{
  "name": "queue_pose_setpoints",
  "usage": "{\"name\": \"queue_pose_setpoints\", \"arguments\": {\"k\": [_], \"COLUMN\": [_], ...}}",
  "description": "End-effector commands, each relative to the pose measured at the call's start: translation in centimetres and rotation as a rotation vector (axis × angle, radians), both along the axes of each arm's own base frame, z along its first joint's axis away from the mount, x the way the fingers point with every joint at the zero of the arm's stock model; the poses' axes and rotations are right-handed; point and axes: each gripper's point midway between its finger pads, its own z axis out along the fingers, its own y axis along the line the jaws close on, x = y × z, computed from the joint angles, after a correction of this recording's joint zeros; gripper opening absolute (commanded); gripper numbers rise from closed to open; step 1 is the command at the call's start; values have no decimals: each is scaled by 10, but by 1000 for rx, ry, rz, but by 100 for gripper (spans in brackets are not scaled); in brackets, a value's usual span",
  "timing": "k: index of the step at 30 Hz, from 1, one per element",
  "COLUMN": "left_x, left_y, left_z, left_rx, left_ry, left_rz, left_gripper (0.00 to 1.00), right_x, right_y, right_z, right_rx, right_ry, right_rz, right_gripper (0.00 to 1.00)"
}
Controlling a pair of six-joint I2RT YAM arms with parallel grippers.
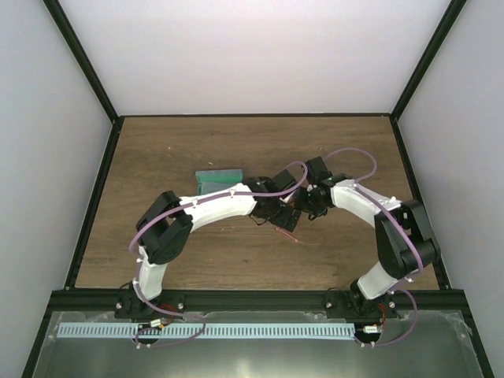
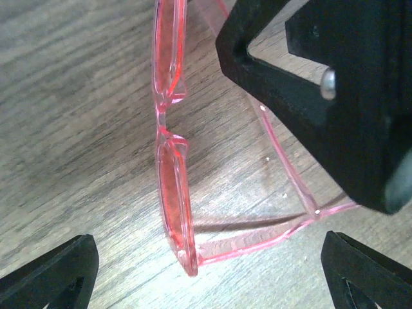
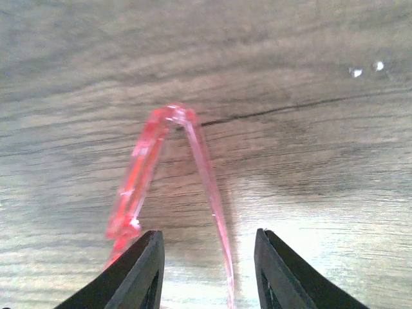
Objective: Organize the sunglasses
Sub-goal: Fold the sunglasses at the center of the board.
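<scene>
The sunglasses (image 2: 172,174), translucent red with slim arms, rest on the wooden table (image 2: 77,96); from above they show as a red sliver (image 1: 287,231) under both wrists. My left gripper (image 2: 209,277) stands wide open, its fingertips (image 2: 55,273) on either side of the frame's near corner and touching nothing. My right gripper (image 3: 209,270) is open too. One slim arm of the sunglasses (image 3: 215,219) runs between its fingers (image 3: 143,270) with a gap on each side. In the left wrist view the right gripper's black body (image 2: 328,90) hangs over the far arm.
A teal oblong case (image 1: 219,181) lies on the table just behind the left forearm. Black frame rails (image 1: 94,197) border the table on the left, right and back, with white walls beyond them. The arm bases sit at the near edge.
</scene>
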Motion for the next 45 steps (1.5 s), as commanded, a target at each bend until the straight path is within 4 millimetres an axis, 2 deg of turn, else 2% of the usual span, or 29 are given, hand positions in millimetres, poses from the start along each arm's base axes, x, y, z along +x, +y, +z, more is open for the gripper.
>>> {"name": "queue_pose_setpoints", "arguments": {"k": [1, 4, 7, 13, 20, 24, 38, 45], "left_x": [14, 27, 37, 50, 41, 33, 8, 6], "left_y": [11, 34, 55, 71, 65, 64, 48, 42], "left_z": [25, 24, 15, -5, -29, -39, -62, -61], "left_rx": [-33, -35, -15, 8, 41, 84, 133, 127], "left_ry": [-111, -109, -91, -55, 9, 9, 52, 52], "left_rz": [-5, 65, 112, 140, 76, 47, -9, -19], "left_gripper": [96, 95, 93, 93, 96, 96, 97, 97], "right_x": [13, 9, 2, -10, -28, -35, -29, -28], "right_y": [2, -4, -16, -20, -21, -12, 30, 44], "right_z": [37, 34, 25, 8, -18, -28, -36, -36], "right_rx": [0, -15, -63, -68, -59, -14, 29, 68], "right_ry": [-127, -120, -96, -53, 28, 57, 80, 88], "right_rz": [7, -16, -60, -83, -100, -98, -18, 5], "right_gripper": [40, 39, 31, 21, 13, 12, 11, 11]}}
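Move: The sunglasses' front stands on edge, its middle about 3 cm ahead of the left hand, level sideways and 3 cm lower; the half-folded far temple lies 3 cm ahead and 4 cm right of that hand, the open near temple some 4 cm back and 1 cm right, the green case about 10 cm ahead and 18 cm left. From the right hand the front's middle is 2 cm back and 4 cm left, the far temple almost directly below. The sunglasses' far temple is pushed left towards the front by the right hand, which first rises, drops back about 5 cm while closing its fingers, then sweeps about 5 cm left, low over the board. The left hand, wide open, lifts left and forward over the frame, sinks on its left side, then eases back and right until a finger meets the front. ##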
